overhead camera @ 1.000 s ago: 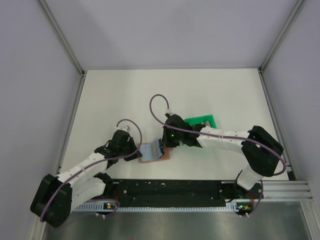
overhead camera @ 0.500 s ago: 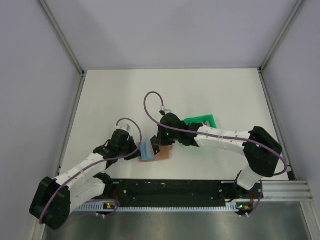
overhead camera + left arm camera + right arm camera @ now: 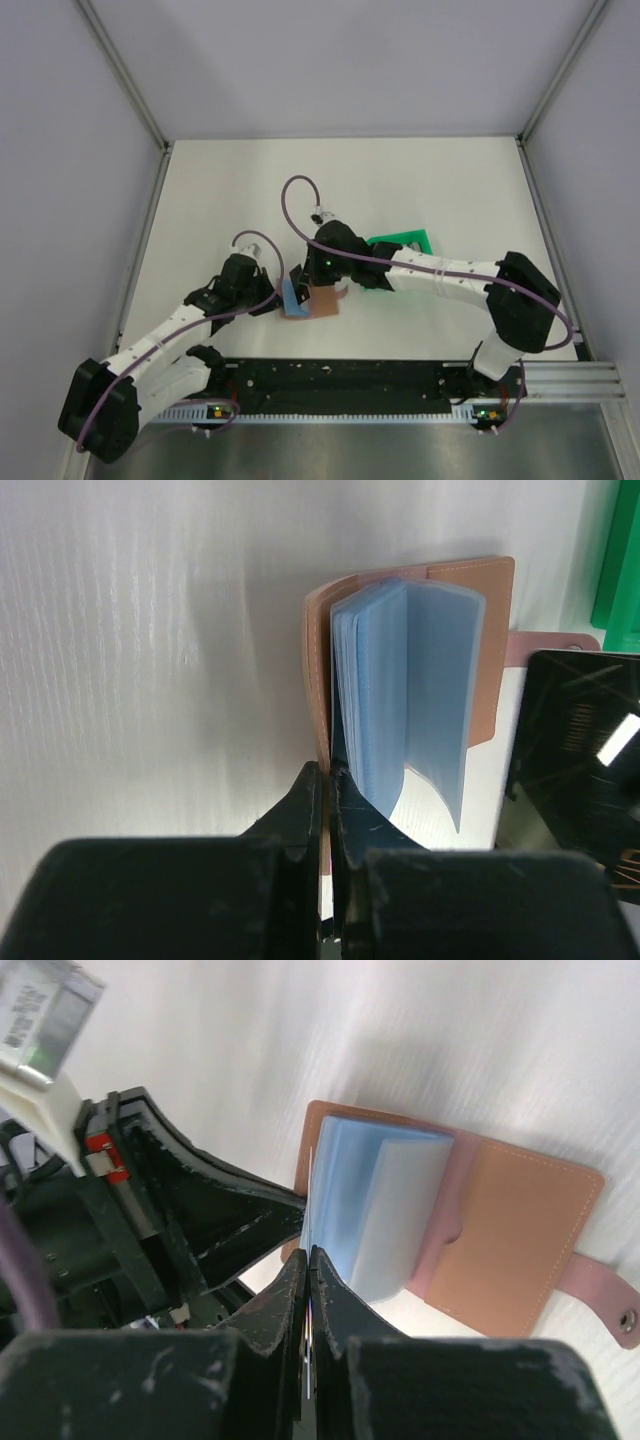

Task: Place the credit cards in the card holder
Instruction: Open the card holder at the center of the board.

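Observation:
The tan card holder lies open on the table, its blue plastic sleeves standing up. My left gripper is shut on the edge of the left cover and holds that flap upright. My right gripper is shut on a thin credit card seen edge-on, whose far edge reaches the first blue sleeve. In the left wrist view the credit card shows as a dark glossy face beside the holder. Seen from above, the right gripper hangs just past the left gripper.
A green open tray stands right behind the holder, under the right forearm. The holder's pink strap with its snap sticks out from the right cover. White walls with metal posts close in the table on three sides.
The right gripper has moved left over the holder toward the left gripper. The blue sleeves stand bunched up against the raised left cover.

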Available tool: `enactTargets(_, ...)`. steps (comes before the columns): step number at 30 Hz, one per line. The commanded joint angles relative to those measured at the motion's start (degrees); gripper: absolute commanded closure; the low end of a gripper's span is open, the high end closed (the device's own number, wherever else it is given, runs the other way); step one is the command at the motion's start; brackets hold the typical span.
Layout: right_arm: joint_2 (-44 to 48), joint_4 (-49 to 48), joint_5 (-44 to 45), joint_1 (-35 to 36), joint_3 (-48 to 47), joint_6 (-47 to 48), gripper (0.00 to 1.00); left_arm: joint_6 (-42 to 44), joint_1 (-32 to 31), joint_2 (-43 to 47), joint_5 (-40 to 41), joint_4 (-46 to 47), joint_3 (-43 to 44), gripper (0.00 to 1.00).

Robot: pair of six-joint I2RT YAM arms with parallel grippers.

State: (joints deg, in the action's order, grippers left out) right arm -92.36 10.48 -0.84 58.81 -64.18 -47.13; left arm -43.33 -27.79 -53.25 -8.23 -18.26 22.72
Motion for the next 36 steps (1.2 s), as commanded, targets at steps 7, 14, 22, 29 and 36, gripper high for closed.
enactTargets(7,-4.32,4.71,2.93,1.22,-3.84,0.11,1.0,0.62,0.11,0.17,-0.65,0.77,1.71,1.0)
enactTargets(14,-4.41,6.06,4.55,-0.18,0.19,0.2,1.0,1.23,0.19,-1.41,0.32,1.73,0.84,1.0)
enactTargets(22,-3.44,-13.07,-7.58,-5.71,11.61,-2.26,1.0,1.23,0.11,-7.12,-0.47,5.43,-0.66,1.0)
enactTargets(29,-2.83,-26.82,-13.13,-7.74,19.35,-5.16,1.0,1.41,0.11,-13.1,-0.56,5.87,0.13,1.0)
enactTargets(36,0.41,-28.15,-11.12,-8.71,21.64,-5.43,1.0,1.06,0.11,-16.79,0.06,6.83,0.31,1.0)
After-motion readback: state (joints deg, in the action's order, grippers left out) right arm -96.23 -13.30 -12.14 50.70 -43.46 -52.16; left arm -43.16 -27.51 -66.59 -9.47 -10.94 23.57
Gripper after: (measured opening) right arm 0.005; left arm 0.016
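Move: The left hand already pinches the left edge of the card holder, whose middle lies about 8 cm to its right, 1 cm ahead and 3 cm lower. The right hand, holding the black card, has the holder's middle about 12 cm below it, 2 cm back and 1 cm to its left. The blue sleeves stand 5 cm left of this hand, 2 cm back and 10 cm below. The green box is some 22 cm to its right and 10 cm ahead. With the black card still gripped, the right hand brings the card in between the blue sleeves and a loose clear one, sinking about 9 cm while drifting some 4 cm right, its wrist turning roughly 10 degrees. The left hand keeps its pinch on the cover edge, at first still, then lowers it about 3 cm towards the table and finally eases a little forward and right. ##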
